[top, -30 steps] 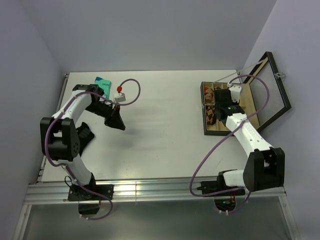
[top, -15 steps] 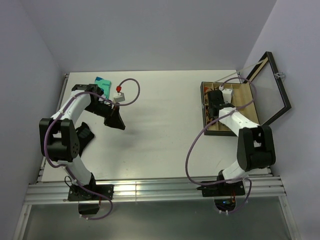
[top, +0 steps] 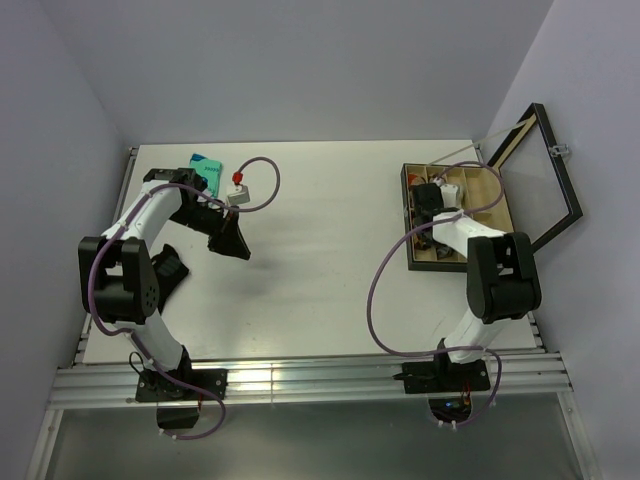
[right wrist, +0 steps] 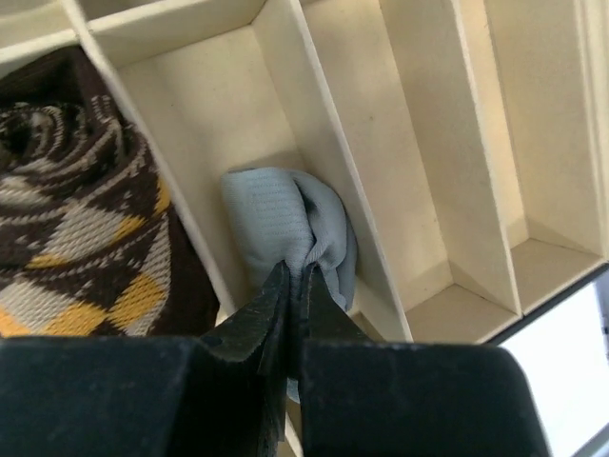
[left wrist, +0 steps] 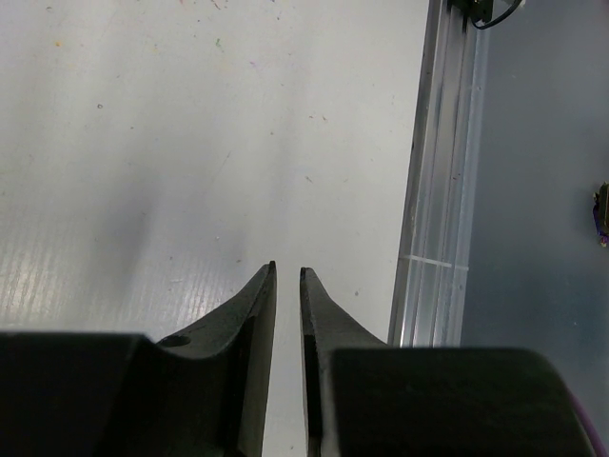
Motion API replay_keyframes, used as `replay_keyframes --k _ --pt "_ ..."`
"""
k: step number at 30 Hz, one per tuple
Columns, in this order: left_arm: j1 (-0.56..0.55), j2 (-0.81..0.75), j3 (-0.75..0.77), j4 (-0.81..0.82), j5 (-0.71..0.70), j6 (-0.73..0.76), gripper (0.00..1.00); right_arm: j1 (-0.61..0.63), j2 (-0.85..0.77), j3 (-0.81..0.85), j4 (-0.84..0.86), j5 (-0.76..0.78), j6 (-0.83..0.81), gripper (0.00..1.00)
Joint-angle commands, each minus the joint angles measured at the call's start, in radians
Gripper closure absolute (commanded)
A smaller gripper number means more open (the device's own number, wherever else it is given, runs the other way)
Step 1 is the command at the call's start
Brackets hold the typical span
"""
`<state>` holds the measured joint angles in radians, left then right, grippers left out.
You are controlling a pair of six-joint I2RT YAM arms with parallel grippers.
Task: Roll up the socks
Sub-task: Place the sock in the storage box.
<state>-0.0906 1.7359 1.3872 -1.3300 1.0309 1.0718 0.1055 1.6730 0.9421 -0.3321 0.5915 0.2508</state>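
Note:
A pale grey-blue sock [right wrist: 276, 224] lies bunched in a narrow compartment of the wooden divider box [right wrist: 328, 152]. My right gripper [right wrist: 288, 273] is shut on a fold of that sock at its near end, reaching down into the box [top: 408, 222]. In the top view the right wrist [top: 430, 198] hangs over the box's left half. A rolled brown sock with a yellow and white argyle pattern [right wrist: 67, 219] fills the compartment to the left. My left gripper [left wrist: 286, 271] hovers over bare table, its jaws a narrow gap apart with nothing between them.
The box's framed lid [top: 548, 185] stands open to the right. A teal flat packet [top: 206, 165] lies at the back left, and a dark cloth [top: 170, 268] sits by the left arm. The table's metal edge rail [left wrist: 433, 190] runs close to the left gripper.
The right arm has folded in and swung left over the box, carrying its gripper into the box's left half. The left arm has stayed still.

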Motion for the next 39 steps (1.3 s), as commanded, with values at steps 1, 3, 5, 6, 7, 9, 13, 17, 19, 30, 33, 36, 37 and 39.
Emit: replay_keyframes --k 1,3,5,6,7,9,13,17,19,30,33,36,37,39 --pt "0.002 -0.032 0.029 -0.04 0.023 0.022 0.79 -0.042 0.016 0.008 0.019 -0.122 0.053 1.0" --pt "0.002 -0.027 0.032 -0.04 0.023 0.019 0.79 -0.064 0.008 0.004 0.015 -0.192 0.068 1.0" --pt "0.002 -0.022 0.033 -0.04 0.024 0.014 0.79 -0.089 0.005 0.003 0.002 -0.22 0.085 1.0" --pt "0.002 -0.019 0.036 -0.04 0.024 0.011 0.79 -0.093 0.004 0.004 -0.007 -0.246 0.088 1.0" --pt "0.002 -0.018 0.038 -0.04 0.027 0.008 0.79 -0.096 0.005 0.006 -0.015 -0.251 0.093 1.0" --pt "0.002 -0.018 0.042 -0.04 0.031 0.005 0.79 -0.098 0.008 0.011 -0.028 -0.269 0.108 1.0" --pt "0.002 -0.022 0.044 -0.038 0.034 -0.007 0.79 -0.154 0.028 0.029 -0.07 -0.34 0.13 1.0" --pt "0.002 -0.026 0.038 -0.038 0.032 -0.01 0.79 -0.197 0.013 0.018 -0.074 -0.412 0.162 1.0" --pt "0.002 -0.026 0.033 -0.034 0.031 -0.016 0.79 -0.204 0.004 0.015 -0.09 -0.406 0.166 0.98" --pt "0.002 -0.042 0.021 0.028 0.015 -0.104 0.79 -0.204 -0.103 -0.012 -0.117 -0.404 0.174 0.6" --pt "0.002 -0.058 0.019 0.038 0.006 -0.121 0.79 -0.204 -0.14 -0.003 -0.134 -0.409 0.18 0.56" --pt "0.002 -0.07 0.018 0.051 0.0 -0.134 0.78 -0.204 -0.189 0.012 -0.157 -0.406 0.185 0.53" --pt "0.002 -0.072 0.019 0.054 -0.002 -0.139 0.78 -0.204 -0.209 0.015 -0.163 -0.409 0.183 0.51" --pt "0.002 -0.075 0.019 0.057 0.0 -0.148 0.79 -0.204 -0.229 0.029 -0.182 -0.407 0.183 0.5"
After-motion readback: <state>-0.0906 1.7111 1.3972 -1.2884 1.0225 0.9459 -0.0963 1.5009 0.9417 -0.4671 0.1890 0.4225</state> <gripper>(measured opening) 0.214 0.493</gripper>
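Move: Down in the second compartment of the storage box's near row, the right fingers hold the grey sock, its middle about 1 cm ahead and 1 cm below them; the compartment's middle lies some 2 cm ahead and 2 cm below. The near patterned sock is roughly 6 cm left and 3 cm ahead, the far patterned sock 13 cm ahead and 2 cm left. From the left hand the grey sock is about 50 cm right, 9 cm ahead and 12 cm lower. Swinging upright from its leftward lean by some 25 degrees, the right hand, still pinching the grey sock, settles about 1 cm down and to its right in the compartment. Low there, its fingers open to about half and let go of the sock; the hand then lifts some 3 cm while drawing back nearly 2 cm, fingers steeply down. ##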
